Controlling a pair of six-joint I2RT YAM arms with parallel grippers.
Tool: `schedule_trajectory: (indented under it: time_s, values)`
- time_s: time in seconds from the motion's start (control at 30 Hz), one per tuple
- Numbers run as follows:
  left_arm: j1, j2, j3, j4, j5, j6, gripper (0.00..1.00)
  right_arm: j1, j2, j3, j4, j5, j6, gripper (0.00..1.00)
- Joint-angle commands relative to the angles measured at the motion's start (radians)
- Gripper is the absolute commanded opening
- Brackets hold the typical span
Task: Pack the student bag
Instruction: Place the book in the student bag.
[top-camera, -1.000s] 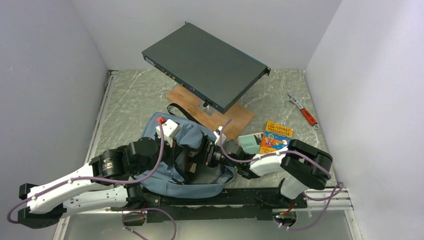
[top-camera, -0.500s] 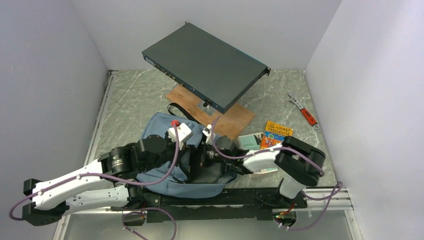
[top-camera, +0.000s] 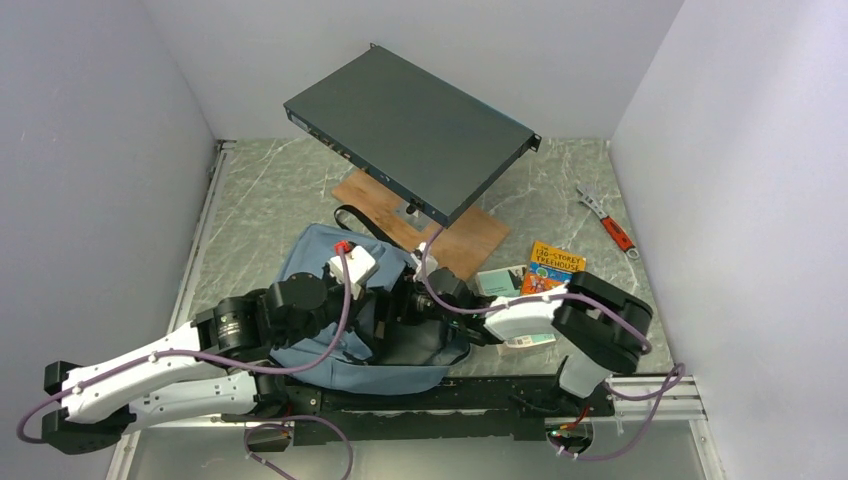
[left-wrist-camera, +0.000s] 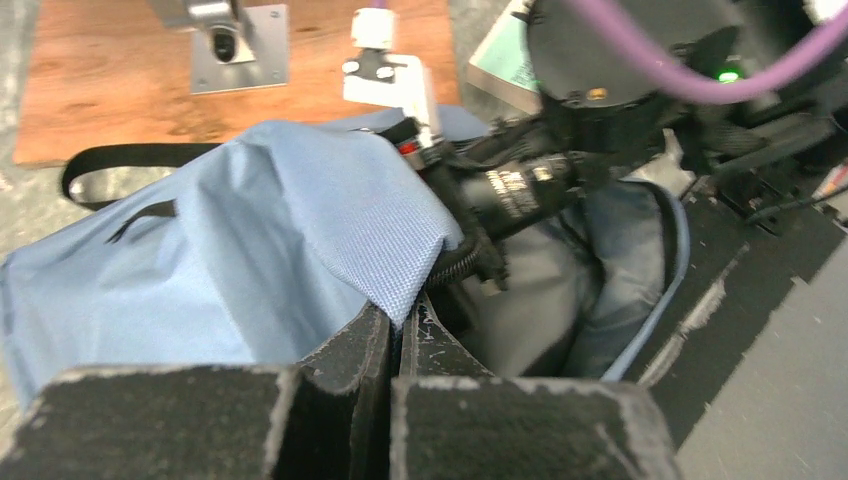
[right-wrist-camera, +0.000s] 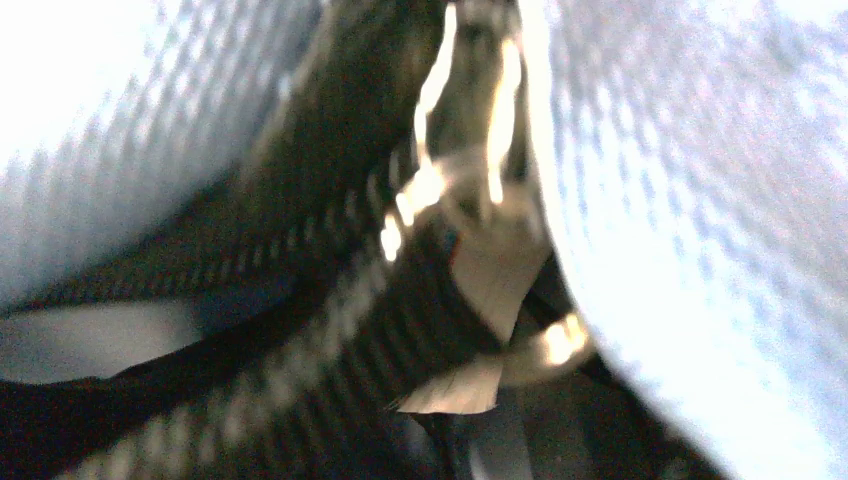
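The student bag (top-camera: 318, 262), light blue-grey, lies at the near middle of the table with its mouth facing right. My left gripper (left-wrist-camera: 400, 312) is shut on the bag's fabric edge at the opening (left-wrist-camera: 395, 240) and holds it raised. My right gripper (top-camera: 405, 307) reaches into that opening from the right. In the left wrist view it (left-wrist-camera: 478, 262) sits against the black zipper line. The right wrist view is a blurred close-up of the zipper (right-wrist-camera: 330, 330) and a shiny zip pull (right-wrist-camera: 480, 270); its own fingers do not show.
A dark flat metal box (top-camera: 410, 130) stands on a post over a wooden board (top-camera: 475, 245). An orange book (top-camera: 556, 268) and a teal book (top-camera: 498, 283) lie right of the bag. A red-handled wrench (top-camera: 610, 226) lies at the far right.
My left gripper has kept the bag's fabric edge about where it was. My right gripper has moved left, deeper into the bag's mouth.
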Motion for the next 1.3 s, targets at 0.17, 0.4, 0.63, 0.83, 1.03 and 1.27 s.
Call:
schedule_trajectory:
  time_s: [0.17, 0.4, 0.63, 0.83, 1.03, 1.27]
  values:
    - [-0.002, -0.067, -0.052, 0.065, -0.259, -0.063, 0.0, -0.009, -0.241, 0.012, -0.39, 0.131, -0.121, 0.88]
    - [-0.001, -0.066, -0.06, 0.065, -0.293, -0.073, 0.0, -0.003, -0.35, 0.028, -0.522, 0.131, -0.148, 0.87]
    - [0.0, -0.03, -0.064, 0.046, -0.276, -0.089, 0.0, 0.04, -0.478, 0.086, -0.77, 0.217, -0.234, 0.8]
    - [0.0, 0.014, -0.083, 0.076, -0.235, -0.1, 0.0, 0.057, -0.702, 0.104, -1.006, 0.283, -0.353, 0.77]
    - [0.0, 0.058, -0.098, 0.096, -0.193, -0.115, 0.0, 0.056, -0.908, 0.127, -1.2, 0.46, -0.383, 0.77]
    - [0.0, 0.079, -0.11, 0.092, -0.163, -0.138, 0.0, -0.033, -1.02, 0.123, -1.504, 0.837, -0.203, 0.87]
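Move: The right hand, fingers already part-open, is inside the student bag under the raised flap; the packed orange book lies about 4 cm to its left and slightly lower. The yellow treehouse book is some 37 cm to its right, 5 cm farther out and 6 cm lower; the teal book beneath is about 30 cm right, level ahead, 8 cm lower. The left hand pinches the flap, with the bag's opening about 7 cm right, 4 cm back and 15 cm below. Rightward the right hand pulls out of the bag with its fingers opening wider, easing back a little, then climbing as it speeds up towards the two remaining books: about 20 cm right and 10 cm up. Its fingers swing clockwise from pointing left to pointing forward-left and down. The left hand keeps its pinch on the flap, first shifting forward-left with a small counter-clockwise turn, then sinking about 4 cm while drifting back right. ##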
